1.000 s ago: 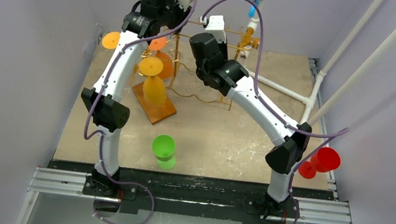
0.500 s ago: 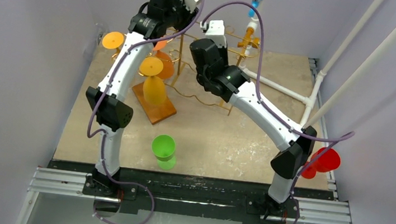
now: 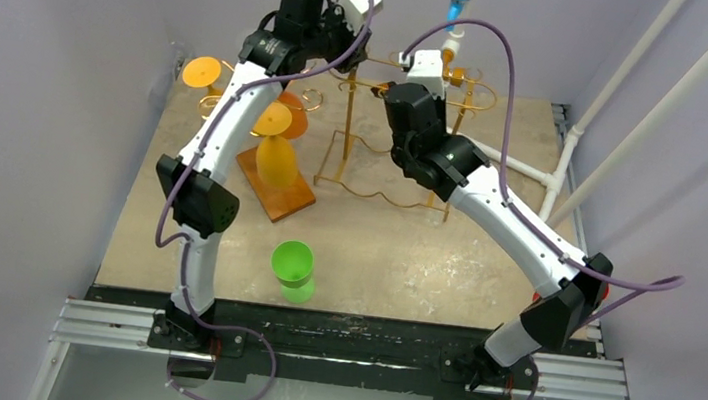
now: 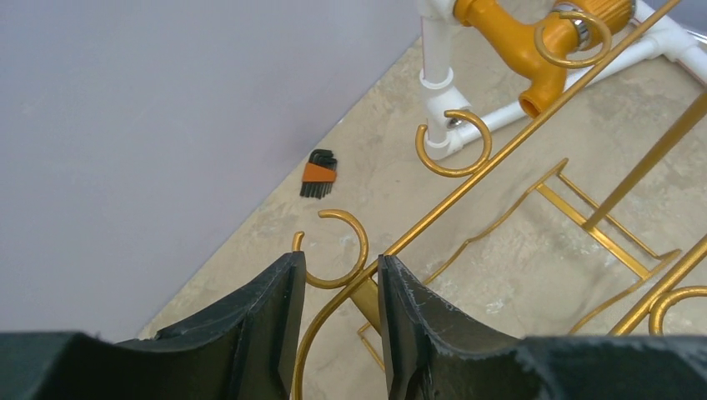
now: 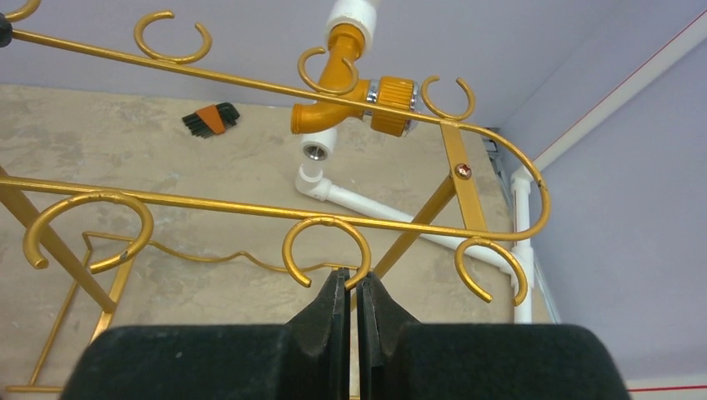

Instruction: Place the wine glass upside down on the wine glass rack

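The gold wire wine glass rack stands upright at the back middle of the table. My right gripper is shut on the tip of one hook of the rack, and shows from above as the right gripper at the top rail. My left gripper is open at the rack's left end, its fingers on either side of a hook and the rail with gaps showing. A green wine glass rests on the table near the front, away from both grippers.
A second stand on a wooden base left of the rack carries orange glasses. White pipes with an orange tap run behind and right of the rack. A hex key set lies by the back wall.
The rack went from leaning to upright and shifted right with the right gripper on it. The left gripper followed rightward and its jaws narrowed. The right arm's elbow now covers the red glass.
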Robot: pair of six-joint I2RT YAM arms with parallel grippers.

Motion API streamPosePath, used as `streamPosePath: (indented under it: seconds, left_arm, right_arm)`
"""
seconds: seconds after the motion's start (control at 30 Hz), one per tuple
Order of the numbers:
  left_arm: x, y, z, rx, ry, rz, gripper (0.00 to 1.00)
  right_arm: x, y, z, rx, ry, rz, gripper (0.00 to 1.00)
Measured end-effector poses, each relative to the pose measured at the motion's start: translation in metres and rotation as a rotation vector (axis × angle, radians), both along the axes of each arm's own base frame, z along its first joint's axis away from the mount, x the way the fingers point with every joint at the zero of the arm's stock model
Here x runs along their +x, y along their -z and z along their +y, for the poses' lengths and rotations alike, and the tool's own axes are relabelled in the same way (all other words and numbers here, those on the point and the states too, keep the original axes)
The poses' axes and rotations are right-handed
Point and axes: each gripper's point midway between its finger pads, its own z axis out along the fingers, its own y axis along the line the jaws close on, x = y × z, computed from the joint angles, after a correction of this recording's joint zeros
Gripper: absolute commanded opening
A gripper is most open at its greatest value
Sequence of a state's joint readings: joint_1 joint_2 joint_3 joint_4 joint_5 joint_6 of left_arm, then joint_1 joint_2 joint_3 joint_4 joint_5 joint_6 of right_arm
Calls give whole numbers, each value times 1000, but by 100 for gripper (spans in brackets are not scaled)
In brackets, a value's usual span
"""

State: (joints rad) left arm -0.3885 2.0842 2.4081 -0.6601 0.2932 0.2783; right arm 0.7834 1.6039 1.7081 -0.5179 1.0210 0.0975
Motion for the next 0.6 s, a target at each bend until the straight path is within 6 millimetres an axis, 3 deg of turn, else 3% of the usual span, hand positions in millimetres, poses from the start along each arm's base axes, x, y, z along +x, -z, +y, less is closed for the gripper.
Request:
streamPosePath:
  seconds: [0.17, 0.27, 0.33, 0.43, 0.53, 0.6]
  left_arm:
    - [-17, 1, -7, -27, 51, 45, 40]
    - [-29, 1, -12, -37, 79, 65, 44]
    - [-35, 1, -14, -37, 90, 73, 56]
    - [-39, -2, -11, -33, 81, 70, 85]
    - [-36, -4, -3, -30, 45, 68, 99]
    - [-35, -5, 0, -33, 24, 72, 100]
  right_arm:
    - [-7, 6, -17, 24, -5, 2, 0]
    - [-6, 5, -32, 42, 17, -2, 6]
    - [-4, 5, -39, 41, 36, -2, 16]
    - [-3, 7, -44, 43, 51, 1, 38]
    - [-6, 7, -50, 39, 65, 9, 50]
    - [-9, 5, -53, 47, 67, 10, 54]
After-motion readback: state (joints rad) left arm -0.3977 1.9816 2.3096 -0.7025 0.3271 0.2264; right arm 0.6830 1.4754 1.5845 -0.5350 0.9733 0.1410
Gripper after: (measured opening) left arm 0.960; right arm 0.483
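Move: The gold wire rack is held by both hands at its top rail. Its middle is about 12 cm right of the left hand and 7 back, some 5 cm left of the right hand and 6 ahead, and about 16 lower. The hex keys lie some 20 cm ahead and 8 right of the left hand; the wood-based rack stands 14 left and 13 back. Ahead of the right hand by 23 cm, 6 to its right, is the orange valve. The gold rack, still held at its left end and by a front ring, is swung square over the table: the left hand draws that end back about 4 cm and slightly right, while the right hand carries its ring about 5 cm right. Then both grippers open, letting go of the wire, the left nearly fully with a small shift left, the right about halfway. ##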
